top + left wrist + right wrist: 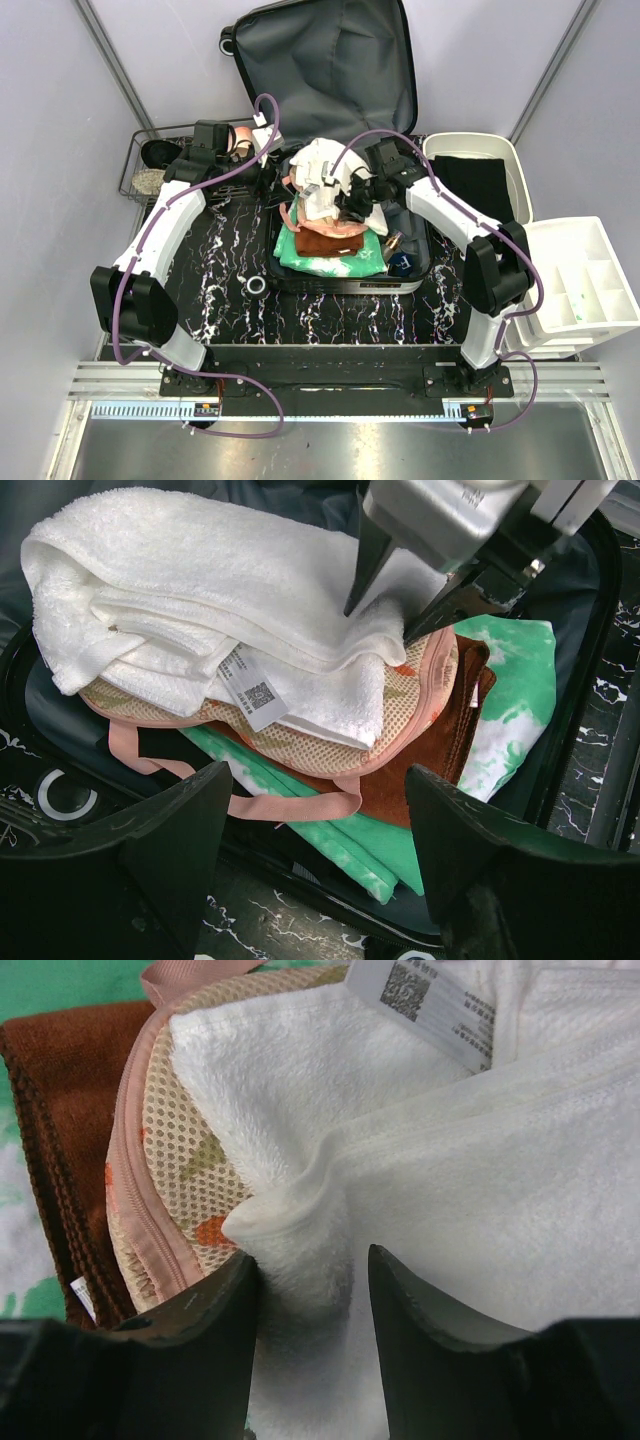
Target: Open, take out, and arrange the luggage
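Note:
The luggage (330, 60) lies open on the table, its grey-lined lid propped up at the back. In its base are stacked a white towel (318, 165), a pink mesh pouch (400, 695), a brown cloth (440, 770) and a green cloth (510, 710). My right gripper (312, 1270) is part open around a raised fold of the white towel (480, 1180); the left wrist view shows its fingertips (425, 615) around the towel's edge. My left gripper (318, 810) hangs open over the near left rim of the luggage, with nothing between its fingers.
A black wire basket (150, 165) with shoes stands at the left. A white bin (470, 150) holding black cloth and a divided white bin (590, 280) stand at the right. A tape ring (256, 286) lies on the marbled table to the left of the luggage's front corner.

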Controlling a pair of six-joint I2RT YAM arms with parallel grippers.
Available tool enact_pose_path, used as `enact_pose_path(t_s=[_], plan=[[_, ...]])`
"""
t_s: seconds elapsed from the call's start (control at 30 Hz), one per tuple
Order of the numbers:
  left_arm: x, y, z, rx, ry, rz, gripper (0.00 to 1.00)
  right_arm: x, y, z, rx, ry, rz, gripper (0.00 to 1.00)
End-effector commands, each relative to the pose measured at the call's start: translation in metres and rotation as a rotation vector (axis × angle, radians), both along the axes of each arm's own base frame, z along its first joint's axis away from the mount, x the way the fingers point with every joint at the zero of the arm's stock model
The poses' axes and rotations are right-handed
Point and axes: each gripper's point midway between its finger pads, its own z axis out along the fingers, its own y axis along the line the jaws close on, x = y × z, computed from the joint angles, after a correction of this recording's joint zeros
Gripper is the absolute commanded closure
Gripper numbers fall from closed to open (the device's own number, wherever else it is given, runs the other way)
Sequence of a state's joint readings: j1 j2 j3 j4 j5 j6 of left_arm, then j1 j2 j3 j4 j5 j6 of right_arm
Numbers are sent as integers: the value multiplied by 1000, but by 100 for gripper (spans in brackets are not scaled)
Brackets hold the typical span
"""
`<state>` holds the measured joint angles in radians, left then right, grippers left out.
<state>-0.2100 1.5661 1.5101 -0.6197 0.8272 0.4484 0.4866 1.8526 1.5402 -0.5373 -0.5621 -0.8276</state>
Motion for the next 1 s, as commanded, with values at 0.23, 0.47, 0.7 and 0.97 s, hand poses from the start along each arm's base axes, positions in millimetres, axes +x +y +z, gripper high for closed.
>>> enact_pose_path(t_s=[0.23,0.47,0.7,0.97], plan=[[-5,-3,24,-36,-71,-41,26,13,-7,32,59,41,26,46],[-6,-4,23,-41,-65,-46,25,17,-5,26,54,60,19,34],[-7,-3,23,-40,-67,-49,25,1,-1,26,75,161,44,25],[-7,-4,25,-43,-68,-55,25,9,-1,23,79,254,-15,22]])
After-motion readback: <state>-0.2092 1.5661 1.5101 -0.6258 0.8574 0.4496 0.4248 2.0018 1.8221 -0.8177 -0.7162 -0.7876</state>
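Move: The middle of the white towel I'm working on lies about 4 cm ahead of my right hand, 4 cm to its left and some 3 cm lower. The pink mesh bag under it is centred 5 cm left, 1 cm ahead and 5 cm down; the brown cloth sits 7 cm back, 4 cm left and 6 cm lower. From my left hand the towel is roughly 11 cm right, 2 cm ahead and 14 cm below. Over the towel's near corner I spread my right fingers from about half to most of the way open, around its raised fold. The hand lifts about 2 cm and edges forward, sinks back nearly as far, then rises 1 cm again, while the wrist tilts some 12 degrees, swinging the fingertips towards my base. ##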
